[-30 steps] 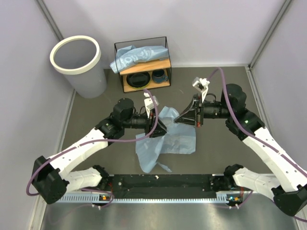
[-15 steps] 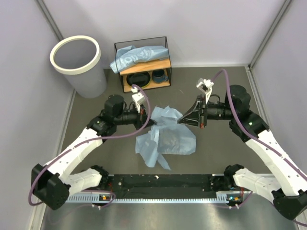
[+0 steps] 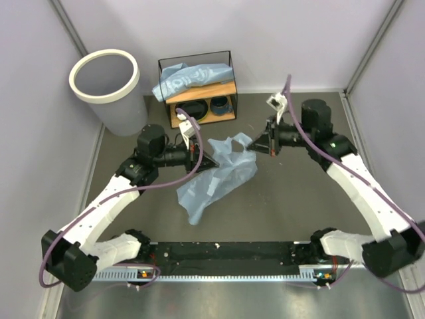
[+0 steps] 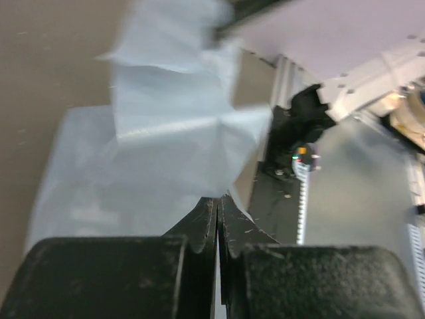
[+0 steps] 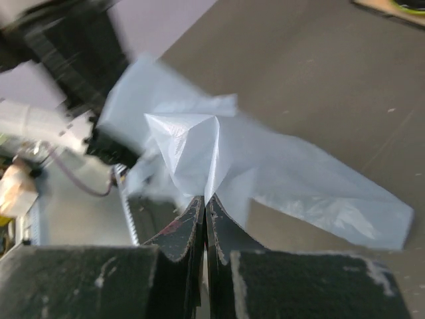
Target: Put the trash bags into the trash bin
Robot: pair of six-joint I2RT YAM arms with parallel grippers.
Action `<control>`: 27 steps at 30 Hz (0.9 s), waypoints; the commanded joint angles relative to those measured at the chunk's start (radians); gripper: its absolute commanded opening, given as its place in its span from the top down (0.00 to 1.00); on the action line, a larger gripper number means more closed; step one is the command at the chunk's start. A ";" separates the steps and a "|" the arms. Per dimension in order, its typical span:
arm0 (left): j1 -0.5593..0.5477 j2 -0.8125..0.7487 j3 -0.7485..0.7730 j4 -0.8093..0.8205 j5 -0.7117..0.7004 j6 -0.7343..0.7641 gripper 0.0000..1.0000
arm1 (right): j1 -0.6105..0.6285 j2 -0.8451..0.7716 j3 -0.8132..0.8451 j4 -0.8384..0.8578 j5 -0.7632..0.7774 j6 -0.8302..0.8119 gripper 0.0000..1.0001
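Note:
A light-blue trash bag (image 3: 222, 174) hangs stretched between my two grippers above the middle of the table, its lower end trailing on the surface. My left gripper (image 3: 212, 161) is shut on its left upper edge; in the left wrist view the film (image 4: 166, 146) comes out of the shut tips (image 4: 218, 198). My right gripper (image 3: 254, 143) is shut on its right upper corner; the film (image 5: 199, 153) shows in the right wrist view at the tips (image 5: 204, 198). A second trash bag (image 3: 189, 78) with white lettering lies on top of the shelf. The trash bin (image 3: 109, 93) stands at the back left, upright.
A black-wire-framed wooden shelf (image 3: 199, 109) stands at the back centre with dark bowls (image 3: 191, 111) and a cup (image 3: 220, 104) on it. Grey walls close the left, back and right sides. The arms' base rail (image 3: 226, 256) runs along the near edge.
The left gripper has risen, the right one has come down, and both have moved toward the back with the bag. The bag now hangs stretched and has shifted left and back.

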 commanded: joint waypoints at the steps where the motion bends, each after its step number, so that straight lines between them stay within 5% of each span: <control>1: -0.071 -0.007 -0.019 0.189 0.049 -0.208 1.00 | -0.010 0.174 0.142 0.067 0.159 -0.024 1.00; 3: -0.077 0.000 -0.033 0.203 -0.012 -0.263 1.00 | -0.012 0.218 0.221 0.061 0.170 0.008 0.87; 5: -0.069 0.005 -0.042 0.224 -0.054 -0.282 1.00 | -0.012 0.237 0.256 0.002 0.182 0.035 0.54; 6: -0.066 0.008 -0.044 0.220 -0.104 -0.284 1.00 | -0.012 0.226 0.251 -0.031 0.225 0.041 0.26; 8: -0.047 0.022 -0.049 0.239 -0.125 -0.306 1.00 | -0.020 0.162 0.189 -0.115 0.240 0.065 0.01; 21: -0.023 0.074 -0.081 0.276 -0.170 -0.437 1.00 | -0.062 -0.152 -0.206 -0.115 0.055 0.332 0.01; 27: 0.000 0.089 -0.091 0.299 -0.148 -0.475 1.00 | -0.009 -0.237 -0.319 0.102 0.030 0.451 0.02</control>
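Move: Both grippers pinch the gathered trash bag's upper edge, about 10 cm apart. From the right gripper, the bag's middle hangs some 8 cm left, 3 cm back and 12 cm below; from the left gripper, it is 2 cm right, level fore and aft and 9 cm below. Seen from the right gripper, the rack's folded bag lies about 27 cm ahead and 18 cm left, and the mug roughly 25 cm ahead and 9 cm left. Swing the right gripper about 8 cm forward and, during that throw, open it wide to let go of the bag's edge. Then draw it back some 12 cm while sinking and easing right, tipping it nearly 30 degrees downward. Keep the left gripper shut on its edge, dipping it back slightly, then easing it forward about 5 cm as it tilts down. ##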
